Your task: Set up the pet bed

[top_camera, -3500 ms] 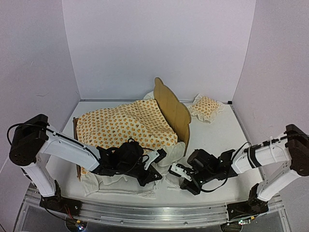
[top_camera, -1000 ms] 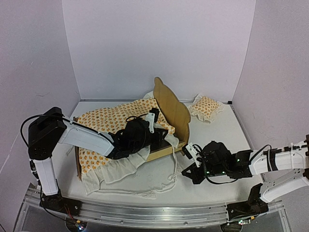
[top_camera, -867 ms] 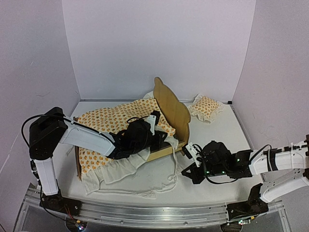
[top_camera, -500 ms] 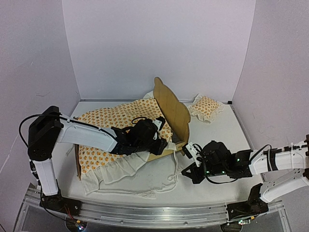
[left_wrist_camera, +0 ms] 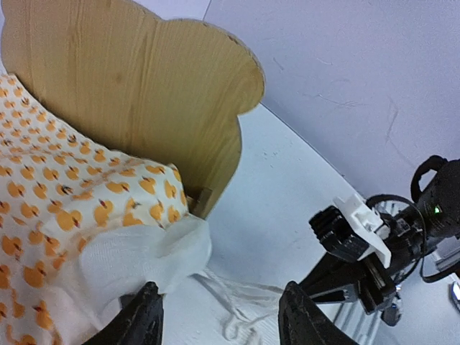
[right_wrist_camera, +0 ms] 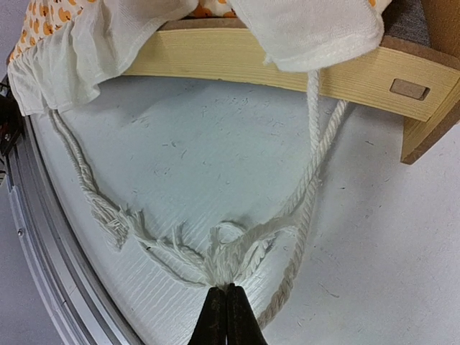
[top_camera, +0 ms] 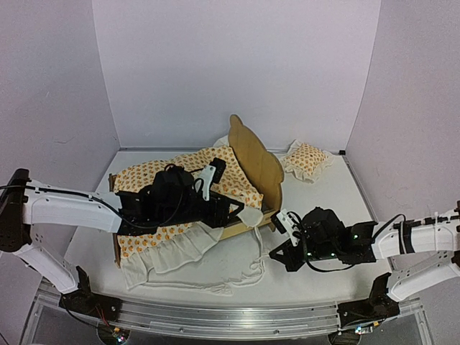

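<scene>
The pet bed (top_camera: 256,164) stands mid-table, its plywood headboard (left_wrist_camera: 136,93) upright. Orange-print bedding (top_camera: 180,183) covers it, and a white ruffle hangs over the near side rail (right_wrist_camera: 287,66). My left gripper (top_camera: 233,208) hovers over the bed's near headboard corner. In the left wrist view it (left_wrist_camera: 224,316) is open, with a white bedding corner (left_wrist_camera: 136,259) beside the left finger. A white cord (right_wrist_camera: 309,180) trails from the bedding onto the table. My right gripper (right_wrist_camera: 227,307) is shut on the cord's frayed ends (right_wrist_camera: 231,260), low over the table just right of the bed (top_camera: 279,251).
A small matching pillow (top_camera: 307,159) lies at the back right, beyond the headboard. The bedding's white ruffle (top_camera: 172,251) spreads over the table in front of the bed. Purple walls close in the back and both sides. A metal rail (top_camera: 215,316) runs along the near edge.
My left gripper has opened, let go of the white bedding corner and moved toward the back of the table, and its arm has swung higher. The right gripper has risen a little, shut on the cord.
</scene>
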You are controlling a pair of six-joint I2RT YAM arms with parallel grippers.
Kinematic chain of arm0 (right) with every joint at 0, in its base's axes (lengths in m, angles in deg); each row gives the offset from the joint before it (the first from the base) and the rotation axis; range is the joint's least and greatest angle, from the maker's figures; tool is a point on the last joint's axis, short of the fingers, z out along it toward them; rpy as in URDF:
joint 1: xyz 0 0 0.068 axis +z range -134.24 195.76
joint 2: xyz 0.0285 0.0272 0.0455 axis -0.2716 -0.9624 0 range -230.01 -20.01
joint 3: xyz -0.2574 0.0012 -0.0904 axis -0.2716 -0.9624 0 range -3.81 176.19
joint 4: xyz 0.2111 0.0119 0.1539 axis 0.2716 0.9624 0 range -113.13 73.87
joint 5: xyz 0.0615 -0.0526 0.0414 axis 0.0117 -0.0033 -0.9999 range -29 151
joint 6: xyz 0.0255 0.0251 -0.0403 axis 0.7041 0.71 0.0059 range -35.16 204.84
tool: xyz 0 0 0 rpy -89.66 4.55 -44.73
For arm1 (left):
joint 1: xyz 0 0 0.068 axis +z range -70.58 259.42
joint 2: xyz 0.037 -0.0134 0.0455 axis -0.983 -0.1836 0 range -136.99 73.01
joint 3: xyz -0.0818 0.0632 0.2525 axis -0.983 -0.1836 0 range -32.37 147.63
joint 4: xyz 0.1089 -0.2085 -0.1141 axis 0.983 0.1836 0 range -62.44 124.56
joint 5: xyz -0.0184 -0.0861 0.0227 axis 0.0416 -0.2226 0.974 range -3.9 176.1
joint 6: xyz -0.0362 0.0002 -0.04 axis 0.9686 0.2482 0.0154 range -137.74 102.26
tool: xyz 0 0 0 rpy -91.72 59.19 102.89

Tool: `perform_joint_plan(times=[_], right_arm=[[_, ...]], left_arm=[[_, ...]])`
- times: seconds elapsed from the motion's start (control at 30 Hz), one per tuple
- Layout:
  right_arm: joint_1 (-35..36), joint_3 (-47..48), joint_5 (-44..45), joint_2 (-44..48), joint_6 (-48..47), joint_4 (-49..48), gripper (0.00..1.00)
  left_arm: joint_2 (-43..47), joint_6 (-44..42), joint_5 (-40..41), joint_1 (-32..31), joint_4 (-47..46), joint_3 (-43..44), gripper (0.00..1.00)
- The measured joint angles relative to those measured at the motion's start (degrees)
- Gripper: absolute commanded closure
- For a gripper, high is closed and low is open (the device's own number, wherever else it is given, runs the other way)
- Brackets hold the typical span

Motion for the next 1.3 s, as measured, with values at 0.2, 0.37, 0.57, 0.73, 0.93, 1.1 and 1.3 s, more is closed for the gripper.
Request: perform_joint_plan(times=[0.2,0.37,0.57,0.73,0.93,1.1,1.3], right_arm=[[0.0,0.0,-0.2,0.57,0.0,0.04,1.0],[0.0,0.0,-0.15,1.73,0.0,0.31,1.0],[0.0,0.0,-0.11,3.69,-0.02,1.03,1.0],[0.0,0.0,-0.15,3.78,-0.02,1.4,1.0],[0.0,0.0,-0.15,3.89,-0.24,1.99,1.0],[0.0,0.0,-0.35,3.96,-0.28,2.01,1.0],[0.0,0.0,-1.22,3.96,-0.44,2.03,1.0]], left_arm=[[-6.64,4.39,-3.19,-4.02,-13.42,-6.78,0.63],[-17.4,8.09,-3.39,-5.27,-20.74,-5.99,0.58],[-25.07,10.16,-0.94,-5.22,-24.04,-4.15,0.55],[-30.03,10.58,1.6,-4.96,-26.34,0.28,0.56],[-32.13,13.7,4.2,-4.61,-27.65,1.97,0.63],[-32.7,15.74,5.88,-4.59,-27.67,2.4,0.7],[-33.0,17.77,8.61,-4.57,-27.65,2.86,0.65]])
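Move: The rope where it leaves the cover's white flap is what my left hand goes for, about 8 cm to its right, 3 cm ahead and some 16 cm below. The flap itself lies about 6 cm ahead, 6 cm right and 12 cm down; the headboard stands roughly 22 cm ahead, 8 cm right and 10 cm down. From my right hand, pinching the rope ends, that rope spot is some 6 cm ahead, 5 cm left and 2 cm up. I drop my left hand about 15 cm off the bed while swinging it right, drawing back some 4 cm at first, then bringing it forward about 6 cm, low beside the flap, to the rope just below it. The hand tips down about 10 degrees and its fingers narrow but stay partly open, with the flap against the gripper. My right hand keeps its pinch on the rope ends and rises barely a centimetre or two. ##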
